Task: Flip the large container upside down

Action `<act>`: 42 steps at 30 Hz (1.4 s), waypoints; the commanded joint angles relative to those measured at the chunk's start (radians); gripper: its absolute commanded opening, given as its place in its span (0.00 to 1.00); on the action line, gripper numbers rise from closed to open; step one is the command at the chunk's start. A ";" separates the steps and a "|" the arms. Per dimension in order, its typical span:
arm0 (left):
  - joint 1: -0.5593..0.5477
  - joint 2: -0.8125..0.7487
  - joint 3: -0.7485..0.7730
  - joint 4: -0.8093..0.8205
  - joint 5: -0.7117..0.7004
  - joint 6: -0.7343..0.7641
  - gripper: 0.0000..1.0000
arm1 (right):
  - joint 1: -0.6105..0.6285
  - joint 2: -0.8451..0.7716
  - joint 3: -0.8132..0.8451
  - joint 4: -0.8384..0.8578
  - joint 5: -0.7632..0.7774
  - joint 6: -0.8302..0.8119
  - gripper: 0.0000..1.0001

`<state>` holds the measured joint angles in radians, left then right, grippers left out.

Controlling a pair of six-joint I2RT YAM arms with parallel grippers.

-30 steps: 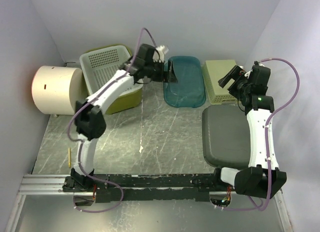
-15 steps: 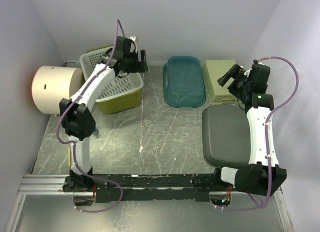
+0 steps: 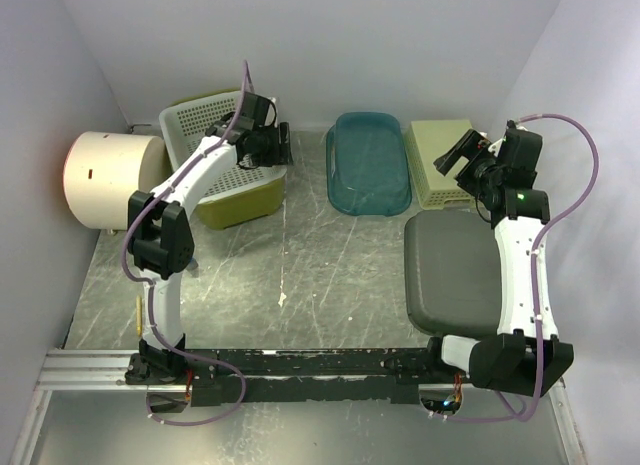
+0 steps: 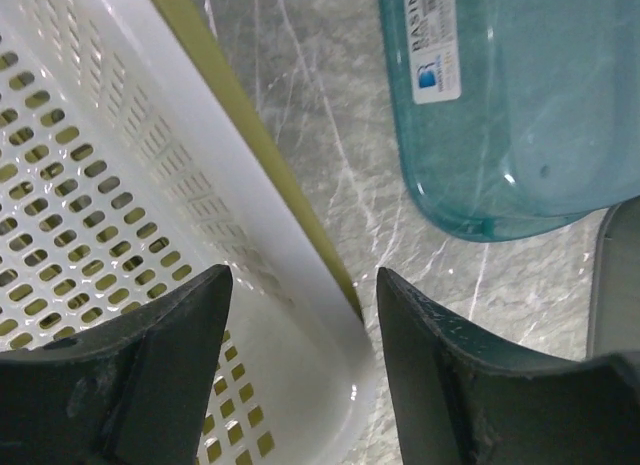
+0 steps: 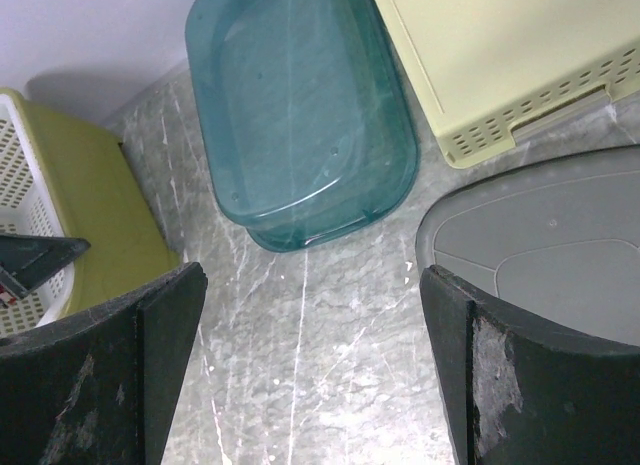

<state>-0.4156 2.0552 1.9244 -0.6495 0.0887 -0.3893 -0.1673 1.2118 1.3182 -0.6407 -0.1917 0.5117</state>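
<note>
The large container appears to be the white perforated basket [image 3: 215,135] [image 4: 120,185], sitting upright and a little tilted inside an olive tub [image 3: 245,205] [image 4: 270,155] at the back left. My left gripper [image 3: 275,147] [image 4: 302,275] is open and straddles the basket's near right rim corner, one finger inside the basket and one outside, with small gaps on both sides. My right gripper [image 3: 458,155] [image 5: 312,275] hangs open near the pale yellow basket at the back right, holding nothing.
A teal basin [image 3: 368,163] [image 5: 300,105] lies bottom up at the back centre. A pale yellow basket [image 3: 438,160] and a grey container [image 3: 450,270] lie bottom up on the right. A cream cylinder [image 3: 110,180] stands far left, a pencil [image 3: 139,315] near it.
My left gripper left the teal basin's edge, swung left to the white basket's corner, settled over its rim, and its jaws have narrowed somewhat. The right arm has not moved.
</note>
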 commanded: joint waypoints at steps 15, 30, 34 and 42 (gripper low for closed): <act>-0.046 -0.121 0.110 -0.112 -0.136 0.137 0.13 | -0.002 -0.054 0.013 0.000 -0.035 0.023 0.89; -0.064 -0.245 0.317 -0.188 -0.321 0.305 0.07 | -0.001 -0.076 0.012 -0.009 -0.053 0.031 0.89; -0.066 -0.337 0.329 -0.161 -0.262 0.300 0.07 | -0.001 -0.081 0.015 -0.002 -0.059 0.040 0.89; -0.072 -0.478 0.306 -0.106 -0.084 0.250 0.07 | -0.001 -0.075 0.041 -0.002 -0.052 0.059 0.88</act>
<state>-0.4751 1.6245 2.1983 -0.8459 -0.1055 -0.1200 -0.1673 1.1488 1.3224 -0.6506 -0.2401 0.5571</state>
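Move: The white basket, nested in the green tub, has its middle about 12 cm left of the left hand, 3 cm ahead and 5 cm lower; its right rim near the front corner already lies between the open fingers. The tub's middle is about 11 cm left, 3 cm ahead and 9 cm below. The teal container sits some 17 cm right and 5 cm ahead, the white drum 35 cm left and 3 cm back. From the right hand the basket is roughly 45 cm left, 15 cm ahead and 16 cm lower. The left hand dips about a centimetre while its fingers close, pinching the white basket's right rim near the front corner. Keeping that pinch, it lifts the basket up out of the green tub by some 27 cm, slowly at first and then much faster, easing about 6 cm left and drawing about 8 cm back towards the base, most of that late in the rise, as the wrist tips the fingers up by around 30 degrees. ##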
